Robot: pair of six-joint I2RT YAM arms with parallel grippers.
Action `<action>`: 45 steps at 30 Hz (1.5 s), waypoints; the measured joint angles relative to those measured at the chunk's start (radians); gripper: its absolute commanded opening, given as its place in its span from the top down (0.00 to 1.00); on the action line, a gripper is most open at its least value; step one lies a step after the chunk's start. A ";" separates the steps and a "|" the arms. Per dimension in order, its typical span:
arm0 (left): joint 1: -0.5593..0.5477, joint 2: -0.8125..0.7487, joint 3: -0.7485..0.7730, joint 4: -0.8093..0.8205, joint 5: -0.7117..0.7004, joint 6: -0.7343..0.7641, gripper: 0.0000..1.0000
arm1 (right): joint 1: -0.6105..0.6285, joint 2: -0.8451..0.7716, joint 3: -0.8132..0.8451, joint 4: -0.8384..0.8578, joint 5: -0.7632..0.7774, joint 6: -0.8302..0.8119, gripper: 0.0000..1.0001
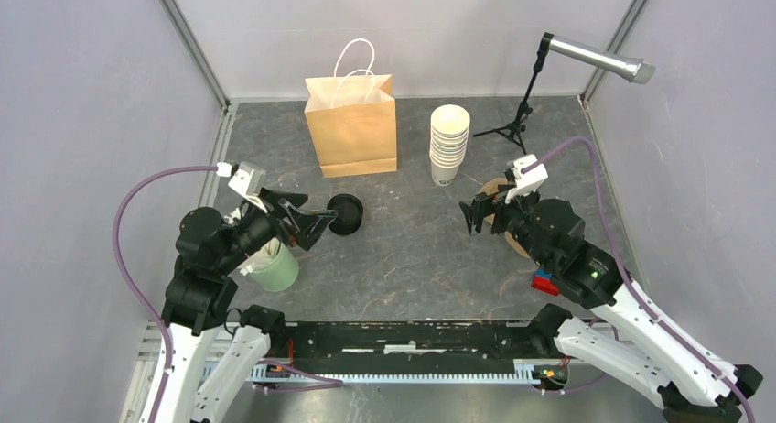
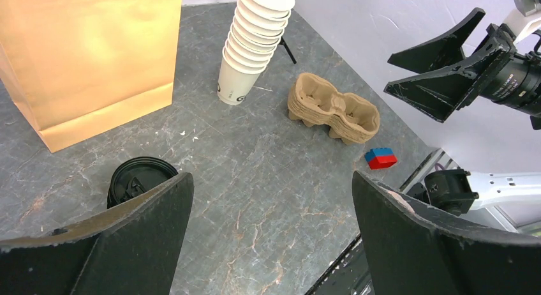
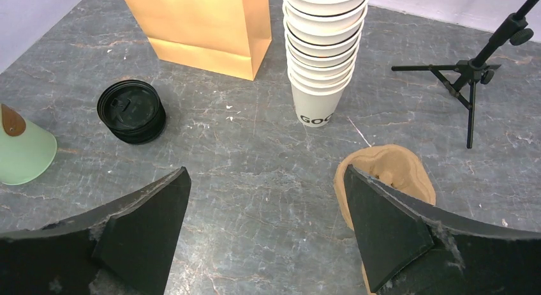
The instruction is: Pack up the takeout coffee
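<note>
The takeout coffee things are in view in all three views. A stack of lidless cream cups [image 1: 448, 148] [image 2: 252, 46] [image 3: 322, 59] stands right of a brown paper bag [image 1: 352, 130] [image 3: 204, 27]. A pile of black lids [image 1: 345, 214] [image 2: 140, 178] [image 3: 132, 111] lies in front of the bag. My left gripper [image 1: 316, 220] [image 2: 273, 186] hovers open just left of the lids, holding nothing. My right gripper [image 1: 471, 217] [image 3: 268, 180] is open and empty beside a brown pulp cup carrier [image 1: 497, 186] [image 2: 335, 110] [image 3: 395, 167].
A pale green container [image 1: 274, 269] [image 3: 25, 151] sits under the left arm. A red-and-blue block [image 1: 544, 283] [image 2: 381, 158] lies near the right arm. A microphone on a black tripod [image 1: 512, 125] [image 3: 472, 78] stands at the back right. Grey walls enclose the table.
</note>
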State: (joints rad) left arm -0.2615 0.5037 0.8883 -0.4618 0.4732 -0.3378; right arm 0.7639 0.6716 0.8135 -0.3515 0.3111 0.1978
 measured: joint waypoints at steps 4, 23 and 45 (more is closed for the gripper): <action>0.000 0.000 0.000 0.000 0.000 0.000 0.00 | 0.000 -0.006 -0.006 0.015 -0.003 0.007 0.02; 0.000 -0.032 -0.122 0.015 -0.140 0.006 0.00 | 0.000 0.357 0.098 0.211 0.111 -0.018 0.12; 0.000 -0.156 -0.159 0.023 -0.262 0.027 0.00 | -0.170 0.779 0.663 0.088 0.201 -0.126 0.49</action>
State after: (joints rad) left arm -0.2615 0.3477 0.7292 -0.4385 0.2111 -0.3111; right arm 0.5941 1.4509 1.4765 -0.2634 0.5125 0.0723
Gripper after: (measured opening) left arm 0.994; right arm 0.521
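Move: The stack of paper cups stands about 21 cm ahead of the right hand and some 5 cm to its left, its middle roughly 8 cm lower and its top rim about level with the hand. The brown cup carrier sits 9 cm ahead and 12 cm to the right of that hand, 15 cm below; the paper bag is about 25 cm ahead and 26 cm to its left. From the left hand the cup stack lies roughly 27 cm ahead, 26 cm to the right and 12 cm below. The right hand goes about 18 cm forward to the cup stack, first swinging left and dipping some 4 cm, then climbing about 10 cm and bearing back to the right until it is up by the stack's top rim, its fingers narrowing from wide open to about half and the wrist turning some 20 degrees clockwise, with no contact to be seen. The left hand meanwhile drifts about 4 cm left and as much down, turning counter-clockwise, its fingers still wide open and empty. ##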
